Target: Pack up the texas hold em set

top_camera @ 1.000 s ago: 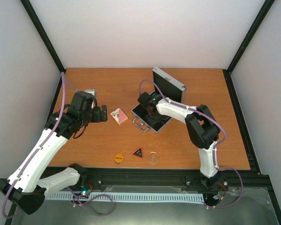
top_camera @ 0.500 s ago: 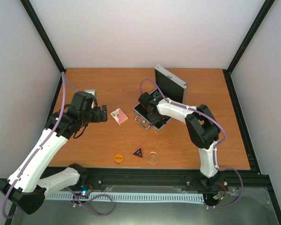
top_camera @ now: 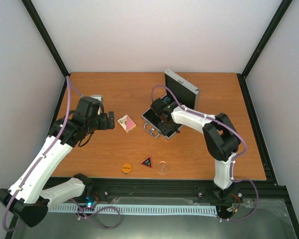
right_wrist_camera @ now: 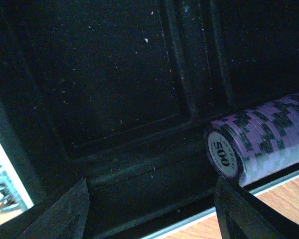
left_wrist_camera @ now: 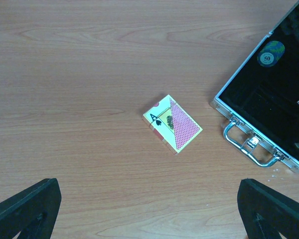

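Note:
The silver case [top_camera: 164, 130] lies open at mid-table, black-lined, with its lid [top_camera: 182, 85] upright and its metal handle [left_wrist_camera: 249, 145] facing the front. My right gripper [top_camera: 160, 112] is down inside it, open, with only black lining [right_wrist_camera: 119, 84] between the fingers. A row of purple chips marked 500 [right_wrist_camera: 261, 139] lies just beside the right finger [right_wrist_camera: 249, 214]. A chip marked 50 [left_wrist_camera: 269, 54] sits in a far slot. The pink-white card pack [top_camera: 126, 123] lies left of the case, also in the left wrist view [left_wrist_camera: 172, 123]. My left gripper [top_camera: 107, 121] hovers left of the pack, open and empty.
An orange disc [top_camera: 125, 168], a black-red triangle [top_camera: 147, 162] and a clear disc [top_camera: 163, 167] lie in a row near the table's front edge. Black frame posts border the table.
The right gripper has shifted a little to the right inside the case, and the case has moved slightly. The left arm has not moved.

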You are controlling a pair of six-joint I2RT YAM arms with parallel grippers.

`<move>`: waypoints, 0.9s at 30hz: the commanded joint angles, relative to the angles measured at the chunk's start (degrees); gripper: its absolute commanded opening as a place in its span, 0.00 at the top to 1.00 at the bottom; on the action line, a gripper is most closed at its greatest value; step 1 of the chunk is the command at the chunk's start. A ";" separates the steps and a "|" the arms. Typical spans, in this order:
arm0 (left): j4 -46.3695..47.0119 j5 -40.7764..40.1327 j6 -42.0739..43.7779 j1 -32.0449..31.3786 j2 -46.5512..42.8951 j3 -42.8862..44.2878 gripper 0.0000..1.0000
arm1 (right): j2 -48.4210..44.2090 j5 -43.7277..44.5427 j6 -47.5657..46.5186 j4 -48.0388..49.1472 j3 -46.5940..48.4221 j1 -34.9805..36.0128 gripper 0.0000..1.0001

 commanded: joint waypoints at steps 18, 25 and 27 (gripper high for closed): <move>-0.57 -2.82 0.07 0.37 0.64 9.12 0.00 | -5.74 -5.46 3.74 -12.58 13.07 7.09 0.00; -0.82 -11.66 -1.28 0.37 -2.76 15.06 0.00 | -0.08 -9.41 6.37 -16.06 21.17 10.30 0.00; -0.68 -13.78 -0.92 0.36 -3.74 16.58 0.00 | 3.01 -10.88 6.62 -16.65 25.29 10.83 0.00</move>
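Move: The right hand is down inside the open case, near its front corner. The card box lies roughly 18 cm to its left and 4 cm farther out, a little lower; the case handle is 8 cm left, about level fore and aft. The 500 chip tube lies some 5 cm ahead and 5 cm right, the triangular card about 15 cm back and 10 cm left. From the left hand, the card box is some 11 cm ahead, 4 cm right and 25 cm below. Empty-fingered, the right hand lifts up out of the case, leaving the 500 chip tube behind, and swings left over the handle side towards the card box, climbing about 10 cm with 9 cm of leftward travel while easing slightly back and opening its fingers fully. The wide-open left hand, after hardly moving, rises about 9 cm and tips up some 15 degrees. ##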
